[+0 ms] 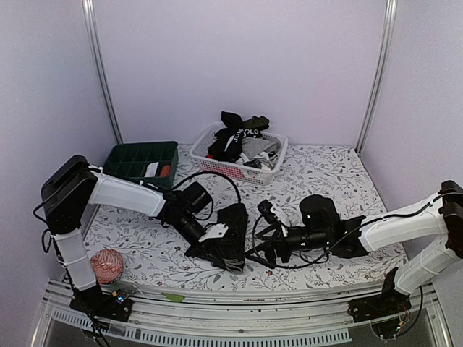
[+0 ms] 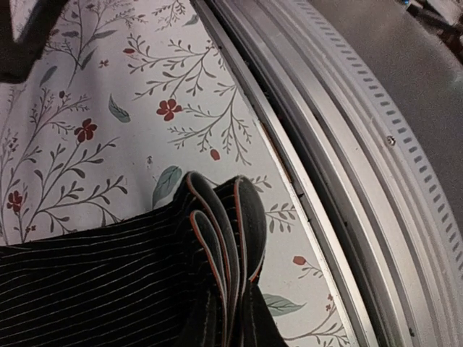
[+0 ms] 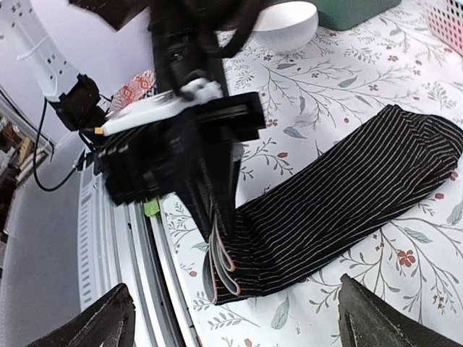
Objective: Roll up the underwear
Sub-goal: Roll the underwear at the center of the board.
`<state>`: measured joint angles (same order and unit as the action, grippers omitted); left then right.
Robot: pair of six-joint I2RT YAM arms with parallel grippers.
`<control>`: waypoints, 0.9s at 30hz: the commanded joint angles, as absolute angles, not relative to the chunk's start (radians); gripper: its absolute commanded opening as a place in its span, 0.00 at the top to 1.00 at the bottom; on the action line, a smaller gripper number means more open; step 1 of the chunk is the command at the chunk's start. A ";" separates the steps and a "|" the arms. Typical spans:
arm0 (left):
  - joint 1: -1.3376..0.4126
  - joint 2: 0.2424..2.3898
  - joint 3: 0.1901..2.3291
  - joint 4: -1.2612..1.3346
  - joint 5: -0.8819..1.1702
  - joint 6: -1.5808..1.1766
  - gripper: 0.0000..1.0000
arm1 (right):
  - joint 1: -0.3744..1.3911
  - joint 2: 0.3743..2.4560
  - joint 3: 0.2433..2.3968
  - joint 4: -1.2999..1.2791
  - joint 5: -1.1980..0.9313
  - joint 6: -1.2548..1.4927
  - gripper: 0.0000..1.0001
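A black pin-striped underwear [image 3: 347, 195] lies stretched across the floral table. Its folded waistband end [image 2: 224, 231], grey with orange edging, is bunched near the front rail. My left gripper [image 3: 217, 210] is shut on that folded end, and its fingertips show at the bottom of the left wrist view. My right gripper [image 3: 239, 318] is open wide just right of the fold, with nothing between its fingers [image 3: 108, 322]. From above, the left gripper [image 1: 219, 246] and right gripper [image 1: 259, 235] face each other over the underwear [image 1: 235, 231]. More underwear fills the white basket [image 1: 217, 165].
A green compartment tray [image 1: 137, 155] stands at the back left. A red patterned ball [image 1: 107, 264] sits by the left arm's base. A white bowl [image 3: 289, 25] shows behind the left arm. The metal front rail [image 2: 347, 188] runs close to the fold.
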<state>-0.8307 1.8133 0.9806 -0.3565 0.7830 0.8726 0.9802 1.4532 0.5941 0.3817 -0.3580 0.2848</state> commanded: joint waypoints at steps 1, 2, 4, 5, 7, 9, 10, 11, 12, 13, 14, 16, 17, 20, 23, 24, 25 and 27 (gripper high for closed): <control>-0.780 1.932 1.111 -0.631 0.983 0.911 1.00 | 1.055 1.437 0.571 0.346 -0.218 0.065 0.03; -0.773 1.953 1.137 -0.669 1.000 0.918 1.00 | 1.069 1.449 0.574 0.344 -0.208 0.033 0.04; -0.762 2.024 1.184 -0.720 1.023 0.921 1.00 | 1.090 1.483 0.596 0.345 -0.202 -0.031 0.07; -0.757 2.052 1.204 -0.745 1.034 0.929 1.00 | 1.100 1.510 0.614 0.345 -0.198 -0.052 0.09; -0.751 2.089 1.240 -0.782 1.046 0.933 1.00 | 1.116 1.557 0.652 0.347 -0.198 -0.108 0.12; -0.746 2.121 1.271 -0.818 1.061 0.941 1.00 | 1.127 1.616 0.701 0.352 -0.200 -0.147 0.14; -0.742 2.135 1.284 -0.834 1.069 0.943 1.00 | 1.135 1.638 0.720 0.351 -0.202 -0.165 0.15; -0.739 2.147 1.299 -0.846 1.077 0.943 1.00 | 1.140 1.659 0.738 0.351 -0.201 -0.190 0.16; -0.733 2.157 1.307 -0.859 1.085 0.945 1.00 | 1.143 1.677 0.752 0.352 -0.203 -0.205 0.16; -0.730 2.164 1.314 -0.867 1.091 0.945 1.00 | 1.147 1.693 0.763 0.355 -0.206 -0.214 0.16; -0.726 2.169 1.319 -0.870 1.093 0.944 1.00 | 1.153 1.707 0.770 0.357 -0.208 -0.226 0.16; -0.723 2.179 1.327 -0.875 1.097 0.943 1.00 | 1.164 1.734 0.784 0.360 -0.219 -0.242 0.17; -0.724 2.184 1.331 -0.879 1.098 0.944 1.00 | 1.170 1.746 0.790 0.360 -0.221 -0.251 0.18; -0.721 2.193 1.339 -0.889 1.104 0.949 1.00 | 1.184 1.777 0.799 0.359 -0.223 -0.267 0.21; -0.721 2.196 1.338 -0.889 1.105 0.949 1.00 | 1.187 1.800 0.805 0.359 -0.204 -0.276 0.23; -0.721 2.197 1.338 -0.889 1.106 0.950 1.00 | 1.188 1.812 0.812 0.356 -0.197 -0.278 0.24; -0.721 2.198 1.338 -0.888 1.106 0.951 1.00 | 1.189 1.818 0.818 0.351 -0.191 -0.280 0.26; -0.720 2.201 1.336 -0.887 1.109 0.951 1.00 | 1.189 1.829 0.828 0.346 -0.188 -0.281 0.32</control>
<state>-0.7319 2.1796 1.3235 -0.8616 1.0870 0.9348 1.1839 1.8019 0.7868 0.3485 -0.2127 -0.2596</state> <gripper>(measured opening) 0.077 0.724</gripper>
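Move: The left hand already pinches the folded near end of the underwear, whose middle sits right at its pads, about 1 cm to the right and 1 cm lower. From the right hand, empty and open, that folded end lies about 6 cm left, 3 cm back and 9 cm down. The rest of the strip stretches away from the base, its middle roughly 10 cm beyond the fold. The white bowl stands some 30 cm left of the right hand and 20 cm ahead. The right hand comes down about 8 cm onto the folded end held by the left gripper, drawing back first, then sweeping some 6 cm left and sinking again, while its wrist turns counter-clockwise and its fingers tip more steeply down, closing partway from wide open so that the fold lies between them but isn't yet gripped. Meanwhile the left hand keeps its pinch on the layers, sinks about 1.5 cm and tilts some 30 degrees, so that its fingertips point more back towards the base. ##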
